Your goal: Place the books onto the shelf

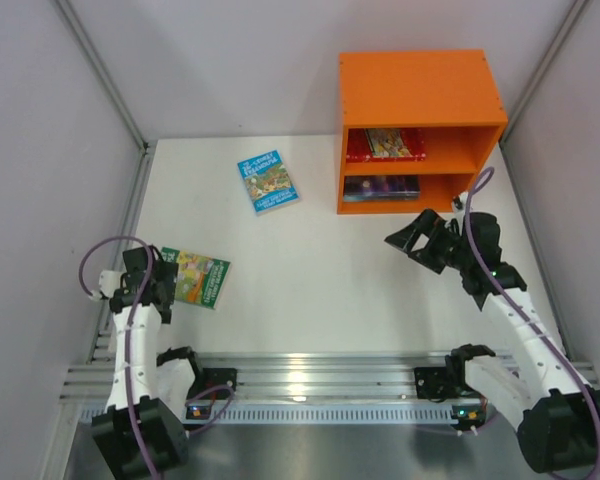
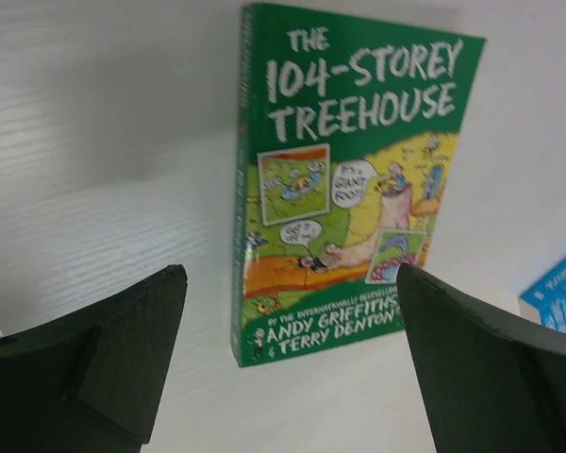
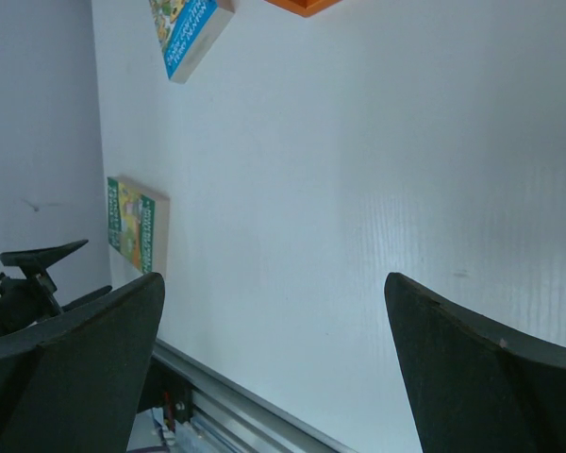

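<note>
The orange shelf (image 1: 420, 100) stands at the back right. A red-bordered book (image 1: 384, 145) lies in its upper compartment and a dark purple one (image 1: 381, 187) in the lower. On the table a light-blue book (image 1: 268, 181) lies flat at the back middle. A green book (image 1: 196, 277) (image 2: 344, 179) lies flat at the left. My left gripper (image 1: 152, 278) (image 2: 291, 274) is open just short of the green book's near end, holding nothing. My right gripper (image 1: 412, 238) (image 3: 274, 278) hangs open and empty in front of the shelf, turned toward the left.
An aluminium rail (image 1: 310, 370) runs along the near table edge between the arm bases. Grey walls close in the left, back and right sides. The light-blue book's corner (image 2: 558, 297) shows at the right of the left wrist view.
</note>
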`<state>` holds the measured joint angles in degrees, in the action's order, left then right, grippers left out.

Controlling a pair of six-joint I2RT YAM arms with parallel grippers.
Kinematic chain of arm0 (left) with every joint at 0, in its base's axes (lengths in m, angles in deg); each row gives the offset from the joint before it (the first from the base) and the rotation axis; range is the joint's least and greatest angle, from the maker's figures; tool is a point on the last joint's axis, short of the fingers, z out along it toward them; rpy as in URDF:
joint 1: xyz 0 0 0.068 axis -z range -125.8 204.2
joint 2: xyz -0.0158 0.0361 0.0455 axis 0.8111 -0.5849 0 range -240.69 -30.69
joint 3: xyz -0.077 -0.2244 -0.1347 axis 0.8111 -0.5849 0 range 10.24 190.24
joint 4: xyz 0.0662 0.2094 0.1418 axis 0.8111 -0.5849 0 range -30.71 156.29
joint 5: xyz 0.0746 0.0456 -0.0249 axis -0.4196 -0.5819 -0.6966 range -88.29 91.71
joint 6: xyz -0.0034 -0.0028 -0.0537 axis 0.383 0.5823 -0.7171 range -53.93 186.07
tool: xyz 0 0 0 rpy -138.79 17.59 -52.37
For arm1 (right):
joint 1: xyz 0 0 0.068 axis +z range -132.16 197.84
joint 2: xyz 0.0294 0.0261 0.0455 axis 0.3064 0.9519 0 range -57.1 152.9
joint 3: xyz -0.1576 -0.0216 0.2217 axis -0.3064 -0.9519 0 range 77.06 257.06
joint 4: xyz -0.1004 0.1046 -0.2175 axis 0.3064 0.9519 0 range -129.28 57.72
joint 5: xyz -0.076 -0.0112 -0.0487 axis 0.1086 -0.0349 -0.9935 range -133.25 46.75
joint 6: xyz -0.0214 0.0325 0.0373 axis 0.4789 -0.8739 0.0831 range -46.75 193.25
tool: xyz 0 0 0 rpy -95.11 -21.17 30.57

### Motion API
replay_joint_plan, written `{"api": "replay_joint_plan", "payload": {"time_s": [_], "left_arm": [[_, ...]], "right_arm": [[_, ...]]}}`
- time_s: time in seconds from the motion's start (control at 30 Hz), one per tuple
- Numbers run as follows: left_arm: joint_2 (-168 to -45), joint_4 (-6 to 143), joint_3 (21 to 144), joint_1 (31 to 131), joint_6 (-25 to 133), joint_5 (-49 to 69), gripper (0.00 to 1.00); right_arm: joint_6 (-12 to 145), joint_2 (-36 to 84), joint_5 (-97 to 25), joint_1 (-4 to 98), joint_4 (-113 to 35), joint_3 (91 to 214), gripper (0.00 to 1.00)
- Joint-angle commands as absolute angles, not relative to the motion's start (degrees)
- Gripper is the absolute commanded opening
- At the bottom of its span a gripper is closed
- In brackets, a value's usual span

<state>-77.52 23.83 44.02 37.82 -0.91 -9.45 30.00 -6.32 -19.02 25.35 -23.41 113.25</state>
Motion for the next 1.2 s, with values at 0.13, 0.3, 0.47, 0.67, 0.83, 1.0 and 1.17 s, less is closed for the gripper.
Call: {"api": "replay_joint_plan", "payload": {"time_s": [0.13,0.3,0.47,0.67,0.83,1.0,1.17], "left_arm": [[-85.1,22.6,44.2,36.2,-2.7,-22.3,0.98],[-88.8,28.7,41.5,36.2,-1.6,-18.4,0.96],[-92.5,36.8,38.5,36.2,4.3,-11.5,0.89],[-97.7,41.0,39.5,36.3,12.3,-1.8,0.83],[-99.3,47.0,36.4,39.8,14.0,9.7,0.70],[-98.5,47.7,36.8,54.2,11.8,9.8,0.67],[-97.5,45.6,43.1,63.9,12.7,10.3,0.67]], "right_arm": [[37.1,-6.9,-18.7,22.0,-19.1,115.4,1.00],[37.5,-8.0,-17.4,20.6,-19.1,114.5,1.00],[37.8,-7.0,-17.2,20.1,-19.2,114.3,1.00],[38.3,-6.0,-19.1,20.1,-19.9,112.8,1.00],[35.6,-5.6,-18.6,20.1,-21.9,111.3,1.00],[34.0,-6.1,-18.8,20.1,-23.6,109.8,1.00],[33.2,-5.6,-18.5,20.1,-23.8,109.8,1.00]]}}
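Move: Ahead of the left hand by about 7 cm, hardly to either side, lies the green treehouse book, some 8 cm below the hand. The blue book lies roughly 30 cm farther out than the green book and 21 cm to its right, at the same table height. From the right hand, the green book is about level fore and aft, some 60 cm to the left and 16 cm below. Sinking about 6 cm towards the table with a small dip back and left, the left hand then goes forward some 7 cm towards the green book and sweeps right about 17 cm, turning clockwise some 45 degrees to end by the book's near right corner, fingers narrowed to two thirds open. The right hand stays wide open, easing down about 4 cm and slightly right. ##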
